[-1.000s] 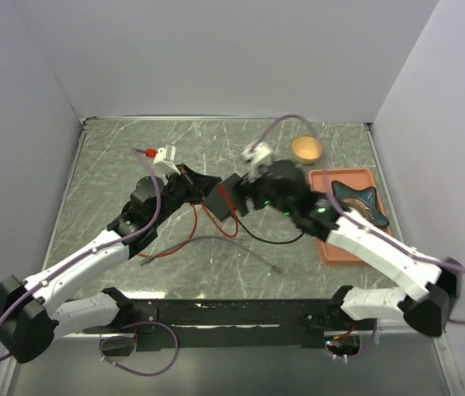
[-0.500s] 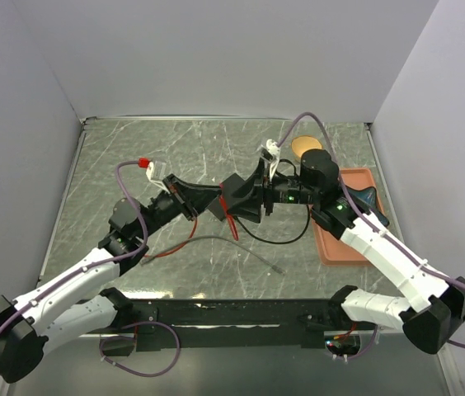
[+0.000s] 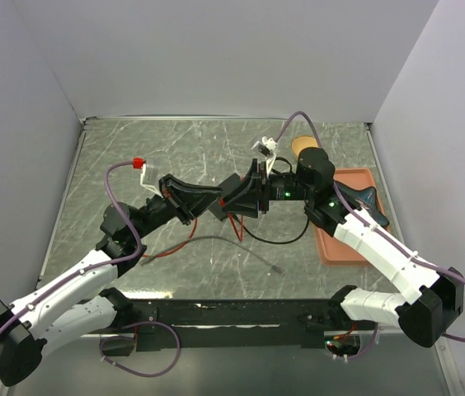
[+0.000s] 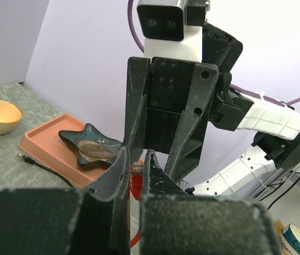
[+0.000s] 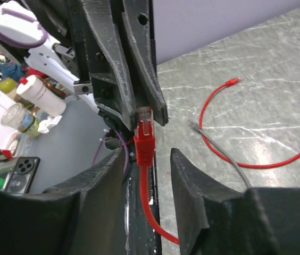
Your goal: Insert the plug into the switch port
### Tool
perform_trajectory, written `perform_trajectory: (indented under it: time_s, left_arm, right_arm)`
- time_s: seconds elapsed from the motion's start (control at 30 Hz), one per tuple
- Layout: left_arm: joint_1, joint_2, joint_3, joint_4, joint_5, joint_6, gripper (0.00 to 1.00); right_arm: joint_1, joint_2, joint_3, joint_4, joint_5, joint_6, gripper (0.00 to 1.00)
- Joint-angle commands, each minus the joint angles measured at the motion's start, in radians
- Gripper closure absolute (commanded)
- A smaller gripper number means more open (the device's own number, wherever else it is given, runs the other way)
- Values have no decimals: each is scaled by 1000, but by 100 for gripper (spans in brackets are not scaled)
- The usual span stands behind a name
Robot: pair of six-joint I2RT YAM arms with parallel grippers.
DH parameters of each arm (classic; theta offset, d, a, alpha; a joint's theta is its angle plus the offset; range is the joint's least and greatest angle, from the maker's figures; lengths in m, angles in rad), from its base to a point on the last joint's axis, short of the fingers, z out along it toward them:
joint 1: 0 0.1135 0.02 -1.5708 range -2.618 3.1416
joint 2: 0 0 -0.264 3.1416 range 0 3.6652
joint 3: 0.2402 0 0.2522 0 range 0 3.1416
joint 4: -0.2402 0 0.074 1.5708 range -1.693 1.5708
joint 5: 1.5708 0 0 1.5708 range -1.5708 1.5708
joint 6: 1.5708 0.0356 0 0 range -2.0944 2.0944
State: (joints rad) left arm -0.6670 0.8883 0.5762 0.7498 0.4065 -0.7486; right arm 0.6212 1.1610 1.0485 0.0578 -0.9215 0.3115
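A red plug (image 5: 144,130) on a red cable hangs above the table, with my left gripper (image 4: 137,155) shut on its clear tip. In the left wrist view the plug (image 4: 135,173) shows between the shut jaws. My right gripper (image 5: 147,155) faces it head-on, its two fingers (image 5: 184,175) on either side of the plug's red boot with a gap on the right side. Seen from above, the left gripper (image 3: 214,202) and the right gripper (image 3: 246,196) meet over a flat black box (image 3: 232,188), which is mostly covered. The switch port itself is hidden.
An orange tray (image 3: 331,247) holding a dark star-shaped dish (image 3: 360,198) lies at the right, with a yellow bowl (image 3: 301,145) behind it. Red cable (image 5: 256,164), a grey cable (image 3: 224,241) and a black cable (image 3: 278,239) lie loose on the marble table.
My right gripper has swung left to face the left one and its jaws have narrowed around the plug. The left arm has carried the plug up.
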Motion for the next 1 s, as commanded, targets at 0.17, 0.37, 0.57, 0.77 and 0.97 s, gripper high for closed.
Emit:
perform_trajectory:
  time_s: [0.17, 0.37, 0.57, 0.77, 0.97]
  left_arm:
    - [1, 11, 10, 66, 22, -6, 99]
    - [1, 15, 8, 68, 20, -9, 99]
    - [1, 26, 14, 65, 28, -8, 93]
    - [1, -46, 1, -62, -137, 23, 11]
    - [3, -78, 33, -295, -342, 104, 0]
  right_arm:
    - [-6, 20, -21, 126, -48, 75, 63]
    - [-6, 22, -27, 142, -33, 89, 88]
    - [-14, 0, -13, 82, 51, 72, 100]
    - [-66, -141, 1, -186, 404, -20, 100]
    - [-86, -327, 14, -397, 855, -103, 100]
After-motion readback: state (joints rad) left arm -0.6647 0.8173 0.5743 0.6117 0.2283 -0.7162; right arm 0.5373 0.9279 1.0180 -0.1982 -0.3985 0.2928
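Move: The red plug is pinched by its clear end in the left fingertips, about 1 cm to the right of the left hand point. The right gripper already straddles the red boot with open fingers, the plug about 1 cm to the left of its hand point and level with it. From the right hand, the switch lies some 18 cm ahead, straight in line and about 24 cm below; the orange tray is roughly 13 cm ahead, 37 cm right and 24 cm below. Hold both hands almost still while the right fingers shut on the plug's red boot, then open the left gripper wide to let go of the clear end and ease it back about 3 cm, forward and left. Keep the pinch and swing the right hand off to the right and forward, some 10 cm, turning it about 35 degrees clockwise. ##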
